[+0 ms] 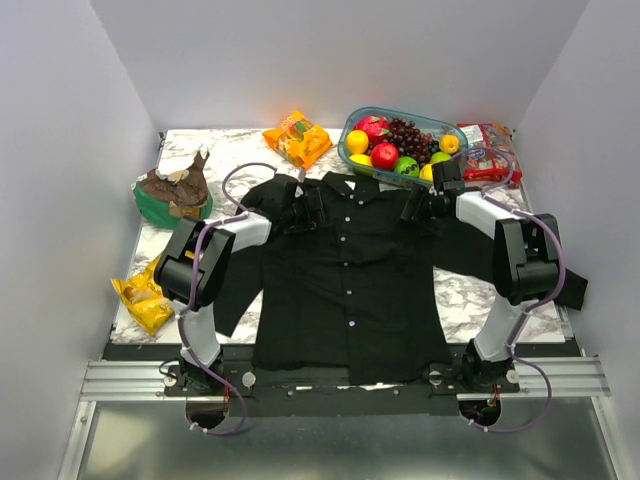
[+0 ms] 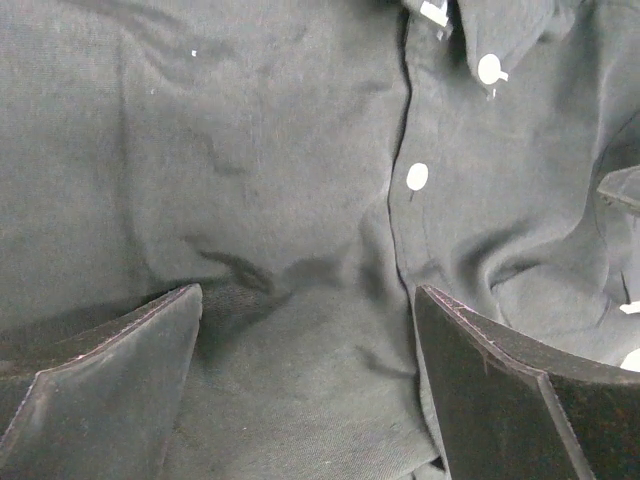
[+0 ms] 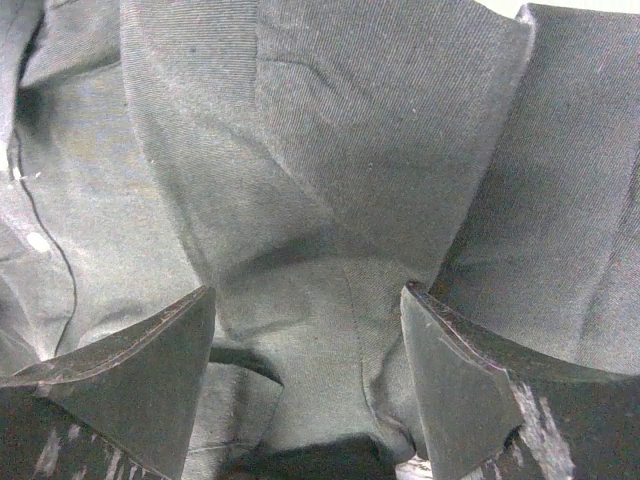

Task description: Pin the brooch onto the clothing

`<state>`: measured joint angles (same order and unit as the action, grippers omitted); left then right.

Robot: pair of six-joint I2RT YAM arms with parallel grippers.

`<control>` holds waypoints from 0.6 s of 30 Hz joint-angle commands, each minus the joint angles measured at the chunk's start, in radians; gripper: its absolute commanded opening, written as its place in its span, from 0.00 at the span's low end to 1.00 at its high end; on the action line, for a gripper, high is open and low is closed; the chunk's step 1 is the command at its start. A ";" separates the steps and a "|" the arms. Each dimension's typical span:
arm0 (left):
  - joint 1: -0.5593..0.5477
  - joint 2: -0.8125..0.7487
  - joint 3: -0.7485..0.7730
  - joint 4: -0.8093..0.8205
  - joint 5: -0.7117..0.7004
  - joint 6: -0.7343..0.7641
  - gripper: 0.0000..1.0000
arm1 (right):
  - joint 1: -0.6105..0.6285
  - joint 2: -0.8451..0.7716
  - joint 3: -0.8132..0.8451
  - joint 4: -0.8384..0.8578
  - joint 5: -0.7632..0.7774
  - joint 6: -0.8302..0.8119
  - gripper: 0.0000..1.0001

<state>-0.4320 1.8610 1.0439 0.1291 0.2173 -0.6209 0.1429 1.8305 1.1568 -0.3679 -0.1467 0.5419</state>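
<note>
The black long-sleeved shirt (image 1: 350, 275) lies spread flat on the marble table, collar at the far side, white buttons (image 2: 417, 177) down its front. My left gripper (image 1: 310, 212) is open, low over the shirt's left shoulder; its fingers (image 2: 110, 380) straddle wrinkled cloth (image 2: 300, 330) beside the placket. My right gripper (image 1: 418, 205) is open, low over the right shoulder; its fingers (image 3: 470, 390) straddle a raised fold of cloth (image 3: 340, 250) near the sleeve seam. The brooch is not visible in any view.
A tub of fruit (image 1: 402, 143) stands at the back right, a red packet (image 1: 490, 150) beside it. An orange snack bag (image 1: 296, 138) lies at the back middle, a brown and green heap (image 1: 175, 190) at the left, a yellow bag (image 1: 142, 295) at the near left.
</note>
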 commanded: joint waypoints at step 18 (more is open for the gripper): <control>0.007 0.009 0.185 -0.204 -0.029 0.101 0.97 | -0.006 0.089 0.368 -0.220 0.004 -0.108 0.83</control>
<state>-0.4042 1.9499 1.2041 0.0284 0.2253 -0.5873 0.1371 2.0106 1.4937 -0.5728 -0.0956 0.4969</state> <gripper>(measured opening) 0.964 0.830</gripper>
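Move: Lying just ahead and inward of both open grippers is the shirt's collar: about 6 cm ahead and 8 cm to the right of the left hand, nearly level in height. The orange snack bag lies some 16 cm ahead of that hand and 4 cm to its left. From the right hand the collar is roughly 6 cm ahead and 15 cm to the left; the fruit bin's middle is about 15 cm ahead and 4 cm left. Sweeping forward together with open fingers, low over the black shirt, both hands keep their fingertips on the cloth and push it away from the bases. The left goes about 3 cm towards the collar and stops, easing back slightly; the right goes some 5 cm towards the fruit bin's near rim and starts to rise, just over 1 cm, at the end. ##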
